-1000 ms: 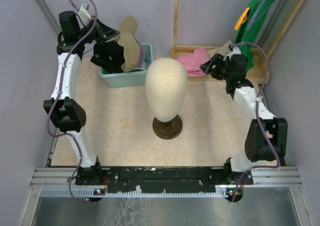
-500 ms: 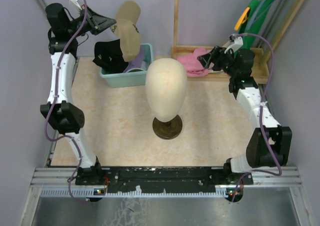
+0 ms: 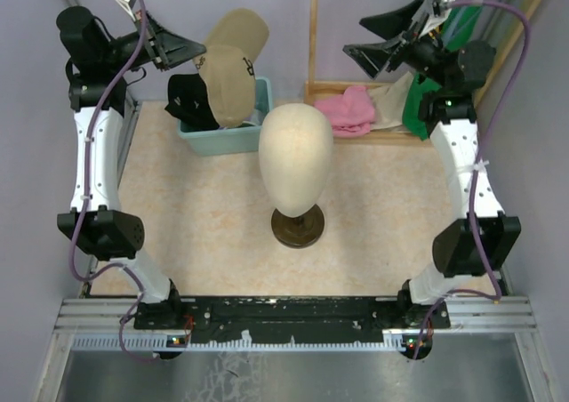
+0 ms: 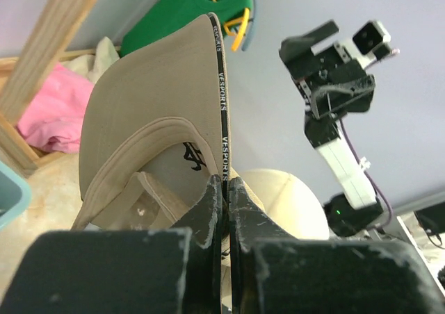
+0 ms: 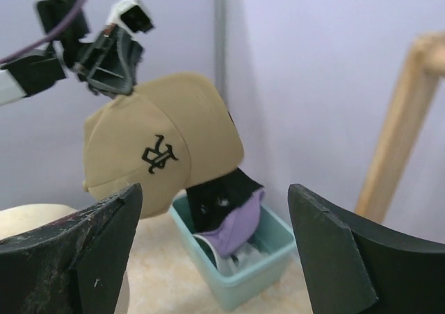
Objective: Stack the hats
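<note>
My left gripper (image 3: 191,51) is shut on the brim edge of the tan hat (image 3: 231,68), holding it in the air above the teal bin (image 3: 213,140). In the left wrist view the fingers (image 4: 212,203) pinch the brim of the tan hat (image 4: 153,98). A black hat (image 5: 222,189) and a purple hat (image 5: 240,224) lie in the bin (image 5: 257,286). My right gripper (image 3: 353,36) is open and empty, raised high at the back right and facing the tan hat (image 5: 160,140).
A beige mannequin head (image 3: 295,148) on a dark stand is at the table's centre. A pink cloth (image 3: 347,108) lies in a wooden tray at the back right, beside a green top (image 3: 427,100). A wooden post (image 3: 313,28) rises behind the head.
The left arm lifted the tan hat up from the bin. The right gripper rose from beside the pink cloth and opened wider.
</note>
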You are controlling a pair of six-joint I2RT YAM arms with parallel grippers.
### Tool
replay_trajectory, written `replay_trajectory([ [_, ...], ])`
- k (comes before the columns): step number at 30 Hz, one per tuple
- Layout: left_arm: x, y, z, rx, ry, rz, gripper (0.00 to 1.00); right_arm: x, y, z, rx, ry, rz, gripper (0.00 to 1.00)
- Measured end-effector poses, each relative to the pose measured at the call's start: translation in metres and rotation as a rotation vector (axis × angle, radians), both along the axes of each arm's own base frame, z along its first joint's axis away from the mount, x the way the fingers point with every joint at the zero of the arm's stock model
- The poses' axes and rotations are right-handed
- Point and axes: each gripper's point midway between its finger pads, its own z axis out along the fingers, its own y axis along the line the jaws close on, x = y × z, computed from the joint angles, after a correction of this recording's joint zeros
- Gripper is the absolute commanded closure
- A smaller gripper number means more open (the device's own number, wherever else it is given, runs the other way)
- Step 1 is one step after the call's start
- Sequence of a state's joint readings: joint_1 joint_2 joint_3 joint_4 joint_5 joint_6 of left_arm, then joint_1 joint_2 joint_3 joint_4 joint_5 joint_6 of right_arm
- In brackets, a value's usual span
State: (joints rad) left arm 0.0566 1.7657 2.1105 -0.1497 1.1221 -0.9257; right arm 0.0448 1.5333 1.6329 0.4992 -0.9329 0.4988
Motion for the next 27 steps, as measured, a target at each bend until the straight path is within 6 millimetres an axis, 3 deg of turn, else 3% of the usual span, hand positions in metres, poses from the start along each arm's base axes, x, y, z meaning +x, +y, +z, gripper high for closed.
replay_trajectory([
  [2,-0.011,-0.002,0.003,0.001,0.003,-0.031,1.0,-0.005,0.009,0.017,-0.009,-0.058,0.089,0.13],
  [4,-0.019,-0.006,0.005,-0.003,0.014,-0.065,1.0,-0.003,0.018,0.022,-0.021,-0.089,0.153,0.12],
  [11,-0.033,-0.016,0.013,-0.037,0.074,-0.171,1.0,0.02,0.065,-0.009,-0.07,-0.043,0.336,0.12],
  [16,-0.038,-0.019,0.018,-0.054,0.102,-0.231,1.0,0.023,0.105,-0.028,-0.084,-0.012,0.442,0.12],
  [23,-0.047,-0.02,0.02,-0.051,0.126,-0.291,1.0,0.01,0.135,-0.021,-0.083,-0.048,0.518,0.12],
  [27,-0.049,-0.021,0.019,-0.047,0.132,-0.312,1.0,0.007,0.139,-0.018,-0.081,-0.06,0.527,0.13],
])
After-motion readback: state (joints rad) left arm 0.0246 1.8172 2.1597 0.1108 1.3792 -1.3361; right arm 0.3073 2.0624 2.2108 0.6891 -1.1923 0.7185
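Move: The tan hat hangs from the shut left fingers, its middle about 5 cm to their right, 3 cm ahead and 7 cm below; from the open right hand it lies some 24 cm left, roughly 2 cm ahead and 8 cm lower. The foam head stands about 15 cm back from the right hand, 12 cm to its left and 26 cm below. Beyond the hat is the teal tub, some 20 cm farther out than the left hand, level with it sideways and about 45 cm below. The right hand sweeps about 14 cm left towards the hanging hat, fingers staying wide open, rising a touch and then sinking a few centimetres while it turns some 30 degrees counter-clockwise to point straight left, its tips ending close to the brim. Meanwhile the left hand keeps its pinch on the hat and draws back about 5 cm, drifting a little right and up and turning roughly 20 degrees clockwise, which swings the brim round towards the right fingers. ##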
